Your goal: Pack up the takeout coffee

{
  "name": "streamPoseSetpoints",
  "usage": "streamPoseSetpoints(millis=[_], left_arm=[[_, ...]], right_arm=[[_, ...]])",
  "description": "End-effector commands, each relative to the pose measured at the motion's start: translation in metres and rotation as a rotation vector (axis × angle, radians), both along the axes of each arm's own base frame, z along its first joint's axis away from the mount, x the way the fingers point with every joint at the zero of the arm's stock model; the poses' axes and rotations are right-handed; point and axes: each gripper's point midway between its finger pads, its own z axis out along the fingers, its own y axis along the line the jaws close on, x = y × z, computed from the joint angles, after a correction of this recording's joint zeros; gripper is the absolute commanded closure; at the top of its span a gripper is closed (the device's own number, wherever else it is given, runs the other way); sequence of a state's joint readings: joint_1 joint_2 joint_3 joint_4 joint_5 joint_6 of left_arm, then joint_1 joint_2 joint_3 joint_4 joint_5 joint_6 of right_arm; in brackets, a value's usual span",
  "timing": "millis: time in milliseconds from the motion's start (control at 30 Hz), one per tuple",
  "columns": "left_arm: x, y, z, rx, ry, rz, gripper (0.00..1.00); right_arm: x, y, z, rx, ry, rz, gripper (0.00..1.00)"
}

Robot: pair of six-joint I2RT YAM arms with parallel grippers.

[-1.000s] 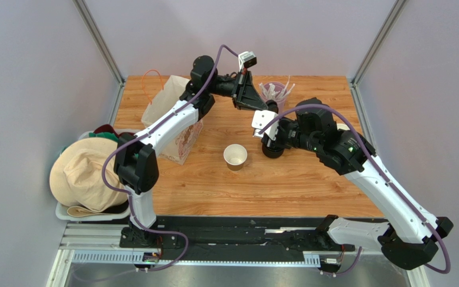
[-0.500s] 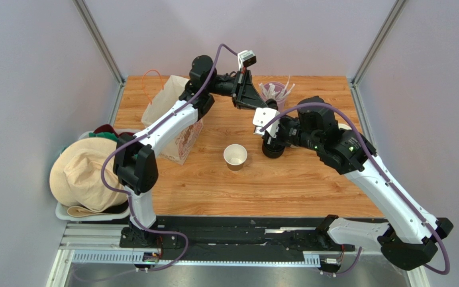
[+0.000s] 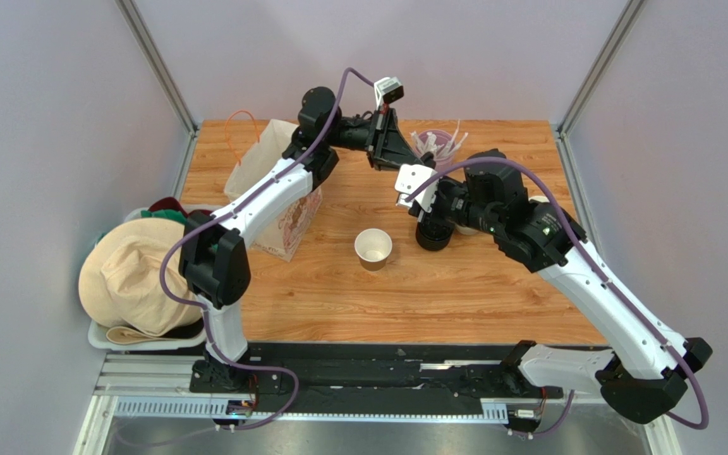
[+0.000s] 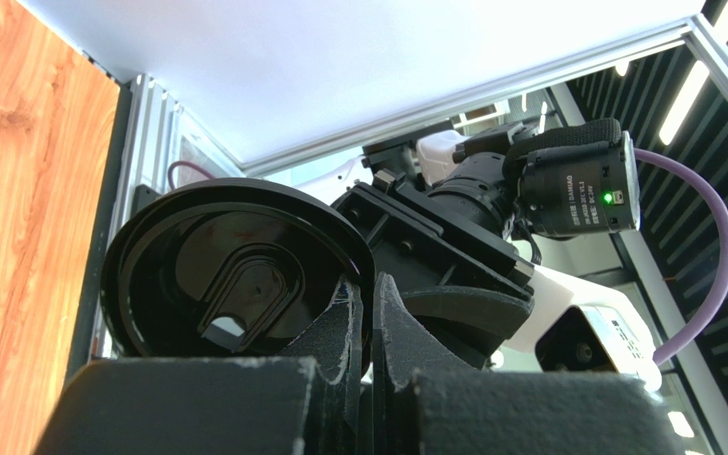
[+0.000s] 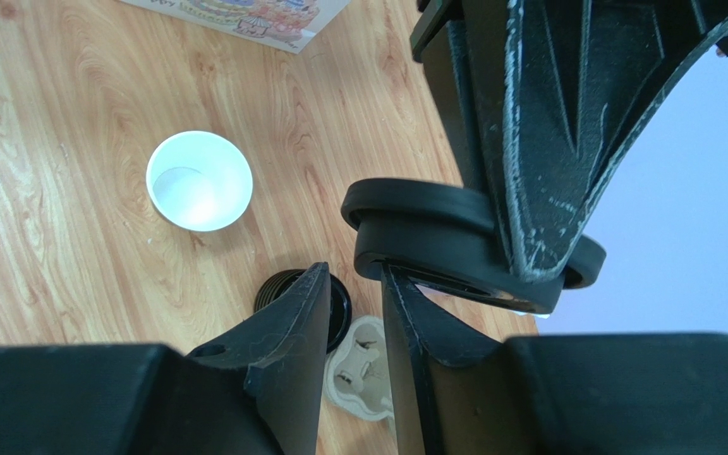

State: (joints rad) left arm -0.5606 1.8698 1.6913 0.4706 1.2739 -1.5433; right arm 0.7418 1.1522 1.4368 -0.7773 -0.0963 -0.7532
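Observation:
The takeout coffee cup (image 3: 373, 248) stands open on the wooden table, kraft-brown outside and white inside (image 5: 199, 180), with no lid on it. My left gripper (image 3: 397, 165) hangs over the back of the table, shut on the rim of a black lid (image 4: 235, 284), and its pinch (image 4: 368, 289) is clear in the left wrist view. My right gripper (image 3: 423, 195) is just in front of and below it with its jaws partly open (image 5: 354, 275) and nothing between them. That lid (image 5: 434, 227) sits right above my right fingertip.
A stack of black lids (image 3: 432, 237) and a beige moulded piece (image 5: 363, 374) lie right of the cup. A pink cup of white sticks (image 3: 436, 144) stands at the back. The paper bag (image 3: 271, 190) is on the left, and a bin of cloths (image 3: 140, 275) sits off the table's left edge.
My right gripper has shifted a little toward the back left, closer to the lid in my left gripper. The cup and the lid stack have not moved.

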Motion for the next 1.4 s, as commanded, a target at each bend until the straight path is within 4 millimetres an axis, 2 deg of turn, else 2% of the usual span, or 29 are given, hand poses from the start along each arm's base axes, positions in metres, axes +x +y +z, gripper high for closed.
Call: streamPoseSetpoints(millis=[0,100,133,233,367,400,433,500,533,600,633,667,733,767,933,967,1033,1067,1133,1200,1267,1367], left_arm=[[-0.014,0.01,0.03,-0.054,-0.067,-0.001,1.0],[-0.009,0.018,0.038,-0.066,-0.091,0.029,1.0],[-0.008,0.019,0.039,-0.066,-0.095,0.034,1.0],[-0.008,0.022,0.037,-0.06,-0.111,0.034,1.0],[-0.01,0.024,0.039,-0.065,-0.151,0.023,1.0],[-0.013,0.026,0.044,-0.074,-0.181,0.012,1.0],[-0.015,0.029,0.048,-0.08,-0.204,0.004,1.0],[-0.024,0.036,0.058,-0.098,-0.277,-0.037,1.0],[-0.027,0.04,0.062,-0.106,-0.306,-0.05,1.0],[-0.043,0.05,0.072,-0.121,-0.398,-0.111,1.0],[-0.047,0.053,0.074,-0.124,-0.425,-0.128,1.0],[-0.051,0.056,0.077,-0.127,-0.45,-0.144,1.0],[-0.063,0.065,0.081,-0.129,-0.503,-0.187,1.0],[-0.066,0.067,0.081,-0.127,-0.511,-0.196,1.0],[-0.081,0.075,0.083,-0.135,-0.549,-0.213,1.0],[-0.081,0.075,0.083,-0.135,-0.547,-0.211,1.0],[-0.086,0.076,0.08,-0.137,-0.556,-0.228,1.0],[-0.093,0.075,0.078,-0.135,-0.56,-0.261,1.0],[-0.102,0.074,0.072,-0.133,-0.556,-0.312,1.0],[-0.122,0.073,0.066,-0.132,-0.56,-0.408,1.0],[-0.14,0.072,0.06,-0.125,-0.547,-0.497,1.0],[-0.156,0.072,0.055,-0.127,-0.535,-0.556,1.0]], right_arm=[[0.012,-0.001,0.029,0.068,-0.069,-0.053,0.66],[0.008,-0.014,0.038,0.049,-0.073,-0.098,0.58],[0.009,-0.023,0.048,0.056,-0.097,-0.13,0.52],[0.01,-0.037,0.06,0.059,-0.131,-0.184,0.49],[-0.001,-0.039,0.065,0.132,-0.072,-0.135,0.44],[-0.004,-0.039,0.065,0.167,-0.035,-0.127,0.42],[-0.001,-0.048,0.066,0.191,-0.016,-0.144,0.38],[-0.01,-0.043,0.065,0.243,0.054,-0.079,0.36],[-0.004,-0.052,0.064,0.262,0.072,-0.102,0.35],[-0.009,-0.047,0.065,0.326,0.145,-0.035,0.33],[0.001,-0.057,0.064,0.351,0.171,-0.055,0.3],[-0.008,-0.05,0.068,0.393,0.211,0.035,0.28],[-0.003,-0.057,0.069,0.454,0.27,0.058,0.19],[-0.011,-0.05,0.075,0.488,0.289,0.146,0.16],[-0.016,-0.041,0.065,0.57,0.416,0.268,0.06],[-0.019,-0.036,0.074,0.588,0.386,0.35,0.03],[-0.03,-0.028,0.066,0.614,0.457,0.48,0.02],[-0.03,-0.025,0.069,0.612,0.437,0.518,0.02],[-0.023,-0.015,0.064,0.606,0.454,0.504,0.02],[-0.021,-0.011,0.062,0.6,0.451,0.513,0.02],[-0.025,-0.009,0.069,0.598,0.449,0.548,0.02],[-0.029,-0.009,0.077,0.593,0.427,0.557,0.03]])
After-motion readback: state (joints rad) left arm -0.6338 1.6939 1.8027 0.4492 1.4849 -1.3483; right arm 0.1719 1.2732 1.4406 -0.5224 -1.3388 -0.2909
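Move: The black lid, already pinched by its rim in the left fingers, has its middle about 4 cm below the left hand. From the right hand it is roughly 2 cm ahead and 3 cm above, with no clear offset sideways. The lid stack on the table lies about 4 cm ahead and 4 cm to the right of the right hand, the open white cup some 1 cm back and 9 cm left; both are about 25 cm below it. Away to the right and up from the lid goes the right hand, some 7 cm across and 5 cm up, its fingers spreading wide; it then swings back left nearly as far, its wrist turning until the fingers point level to the left, facing the lid. The left hand keeps its pinch, carrying the lid back about 10 cm and up some 8 cm with a smaller shift left, rolling roughly 30 degrees. ##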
